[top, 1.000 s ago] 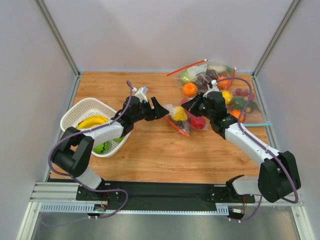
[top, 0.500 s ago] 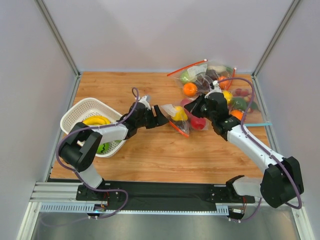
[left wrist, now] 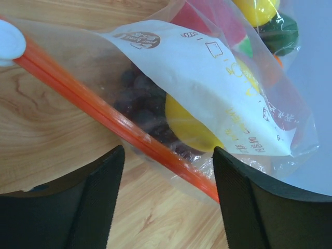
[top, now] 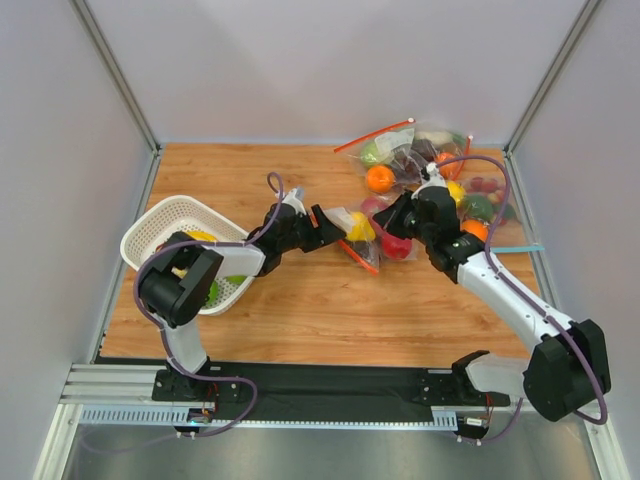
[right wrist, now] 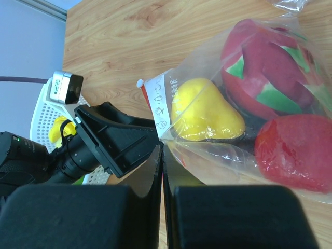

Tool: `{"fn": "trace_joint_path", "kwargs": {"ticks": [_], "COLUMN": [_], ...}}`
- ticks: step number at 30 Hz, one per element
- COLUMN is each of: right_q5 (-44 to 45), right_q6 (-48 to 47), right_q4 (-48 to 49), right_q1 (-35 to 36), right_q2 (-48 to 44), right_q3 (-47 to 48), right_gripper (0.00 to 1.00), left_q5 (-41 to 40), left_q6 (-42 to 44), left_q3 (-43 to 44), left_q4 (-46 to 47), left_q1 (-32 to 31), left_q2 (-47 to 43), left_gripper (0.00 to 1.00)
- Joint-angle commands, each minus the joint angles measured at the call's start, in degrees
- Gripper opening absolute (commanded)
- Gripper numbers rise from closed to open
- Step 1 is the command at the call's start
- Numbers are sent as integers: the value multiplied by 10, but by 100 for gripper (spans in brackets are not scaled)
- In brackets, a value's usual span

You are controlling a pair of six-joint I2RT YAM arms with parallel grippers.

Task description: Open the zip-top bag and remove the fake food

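Note:
The zip-top bag (top: 362, 238) lies mid-table, clear with a red-orange zip strip (left wrist: 111, 120) and a white label (left wrist: 207, 78). Inside it are fake food pieces: a yellow fruit (right wrist: 207, 111), a pink fruit with green tips (right wrist: 270, 72), a round red fruit (right wrist: 293, 153) and dark grapes (left wrist: 139, 98). My left gripper (top: 326, 229) is open, its jaws on either side of the zip strip at the bag's left edge, not touching it (left wrist: 168, 202). My right gripper (right wrist: 162, 155) is shut on nothing above the bag, from the right (top: 386, 214).
A white basket (top: 150, 228) with a banana and green fruit stands at the left by the left arm. A pile of other filled bags (top: 420, 160) lies at the back right, with a teal strip (top: 515, 248) near the right edge.
My left gripper has moved right, up to the bag's zip strip, staying open. The right gripper has stayed almost still above the bag.

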Motion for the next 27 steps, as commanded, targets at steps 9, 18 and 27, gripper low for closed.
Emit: {"fn": "trace_joint_path", "kwargs": {"ticks": [9,18,27], "right_q5": [21,34,-26], "right_q6": [-35,-139,-203], "right_q4": [-20,-75,-86], "right_q1": [3,4,4], "right_q2": [-33,-17,-26], "right_q3": [1,40,69], "right_gripper": [0,0,2], "left_q5": [10,50,110], "left_q6": [-43,101,207], "left_q3": [37,38,100], "left_q4": [100,-3,-207], "left_q1": [-4,-3,2], "left_q2": [39,-65,-179], "left_gripper": [27,0,0]}}
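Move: The zip strip of the near bag runs slantwise between the left hand's open fingers, its middle some 2 cm to the right, 1 cm ahead and 1 cm below. In the bag, the yellow fruit lies about 6 cm right, 1 cm back and 3 cm below that hand, the red fruit 12 cm right, 4 cm back and 5 cm below. From the shut right hand the strip is 8 cm left, level fore and aft, 10 cm lower. The bag's zip strip is pinched near its middle as the left hand eases a centimetre or two forward and right and its fingers shut fully; the left hand then carries the strip up about 10 cm, drawing back 3 to 4 cm, fingertips tipping up and turning clockwise. Beside the bag, the shut right hand shifts some 2 cm to its right and rolls its left side down about 15 degrees. ##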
